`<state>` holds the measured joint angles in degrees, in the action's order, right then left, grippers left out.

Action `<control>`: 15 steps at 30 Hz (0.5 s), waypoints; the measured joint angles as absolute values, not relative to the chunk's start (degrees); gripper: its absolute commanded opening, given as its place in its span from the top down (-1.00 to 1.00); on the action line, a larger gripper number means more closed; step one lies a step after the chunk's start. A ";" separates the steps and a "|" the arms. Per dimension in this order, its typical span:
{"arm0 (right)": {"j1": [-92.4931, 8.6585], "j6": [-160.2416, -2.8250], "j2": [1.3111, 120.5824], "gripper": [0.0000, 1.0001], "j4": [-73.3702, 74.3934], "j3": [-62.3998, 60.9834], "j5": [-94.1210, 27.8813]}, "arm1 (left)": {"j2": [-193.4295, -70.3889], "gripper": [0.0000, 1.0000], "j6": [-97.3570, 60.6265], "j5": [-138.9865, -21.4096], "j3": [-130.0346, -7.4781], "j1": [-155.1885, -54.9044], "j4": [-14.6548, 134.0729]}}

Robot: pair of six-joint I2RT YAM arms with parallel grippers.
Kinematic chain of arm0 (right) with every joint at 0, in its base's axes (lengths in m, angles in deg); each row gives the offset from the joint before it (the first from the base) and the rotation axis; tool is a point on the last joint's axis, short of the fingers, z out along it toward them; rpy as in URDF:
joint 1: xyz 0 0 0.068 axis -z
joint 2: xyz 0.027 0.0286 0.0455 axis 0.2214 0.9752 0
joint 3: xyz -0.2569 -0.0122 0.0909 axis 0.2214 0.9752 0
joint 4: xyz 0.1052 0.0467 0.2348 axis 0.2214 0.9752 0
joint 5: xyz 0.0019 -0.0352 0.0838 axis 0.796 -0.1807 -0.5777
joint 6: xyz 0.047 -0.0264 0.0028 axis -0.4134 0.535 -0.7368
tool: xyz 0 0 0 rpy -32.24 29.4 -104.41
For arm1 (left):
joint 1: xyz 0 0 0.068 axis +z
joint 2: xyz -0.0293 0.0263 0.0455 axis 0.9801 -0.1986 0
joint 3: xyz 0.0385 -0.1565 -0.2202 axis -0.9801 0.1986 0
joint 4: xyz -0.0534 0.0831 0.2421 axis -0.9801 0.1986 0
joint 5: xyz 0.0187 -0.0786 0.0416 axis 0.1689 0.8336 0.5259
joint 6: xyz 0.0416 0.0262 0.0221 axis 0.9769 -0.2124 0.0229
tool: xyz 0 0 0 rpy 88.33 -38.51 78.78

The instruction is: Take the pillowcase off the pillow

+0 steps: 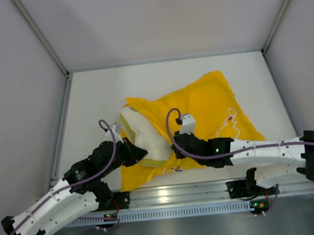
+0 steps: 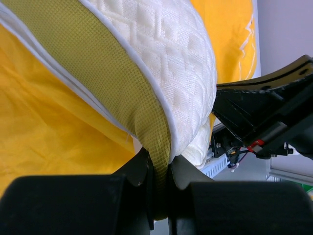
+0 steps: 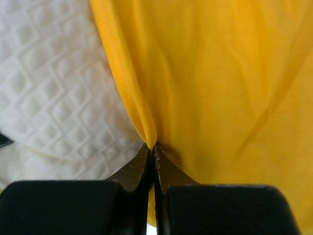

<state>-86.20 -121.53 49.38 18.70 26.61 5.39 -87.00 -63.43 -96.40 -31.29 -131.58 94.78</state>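
The bright yellow pillowcase [image 1: 200,105] lies crumpled in the middle of the table, with pale printed marks toward its right. The cream quilted pillow [image 1: 144,131] sticks out of its left end. My left gripper [image 1: 142,153] is shut on the pillow's olive mesh edge band [image 2: 146,122], which runs down between the jaws [image 2: 159,161]. My right gripper [image 1: 177,146] is shut on a fold of the pillowcase [image 3: 220,88] right beside the exposed pillow [image 3: 49,98]; the thin yellow fabric is pinched at the fingertips [image 3: 152,149].
The white table [image 1: 91,101] is boxed in by grey walls with metal posts at the left and right. A metal rail [image 1: 208,192] runs along the near edge by the arm bases. My right arm [image 2: 264,110] shows close by in the left wrist view.
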 measured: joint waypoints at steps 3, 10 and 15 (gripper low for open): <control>-86.18 -122.47 49.38 1.00 18.86 29.30 7.82 | -85.65 1.00 -63.43 -96.84 -31.85 -131.58 96.20; -82.68 -126.16 44.92 1.00 18.64 39.14 9.77 | -83.64 1.00 -62.60 -98.92 -39.02 -131.87 104.01; -75.27 -126.53 35.55 1.00 18.35 42.41 7.01 | -79.90 1.00 -62.16 -101.63 -47.81 -131.95 112.62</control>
<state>-75.27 -126.53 35.55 18.35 42.41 7.01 -79.90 -62.16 -101.63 -47.81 -131.95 112.62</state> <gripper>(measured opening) 0.003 0.113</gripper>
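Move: The left hand already pinches the pillow's banded edge; the exposed pillow's middle lies some 10 cm ahead of it, 4 cm to its right and 8 cm lower, and the pillowcase's loose flap hangs about 10 cm back, 3 cm left and 13 cm below. The right hand already holds the pillowcase's hem: the bunched case spreads about 14 cm ahead, 16 cm right and 12 cm lower, while the exposed pillow's middle is some 10 cm ahead, 11 cm left and 6 cm lower. Apart and gathering speed, the hands pull pillow and case from each other: the left lifts its pinched pillow edge about 8 cm, drawing it 5 cm left and slightly back. The right drags the hem some 9 cm to the right, first dipping, then easing forward and slightly up while turning about 15 degrees clockwise. Both keep their fingers shut on the cloth. ##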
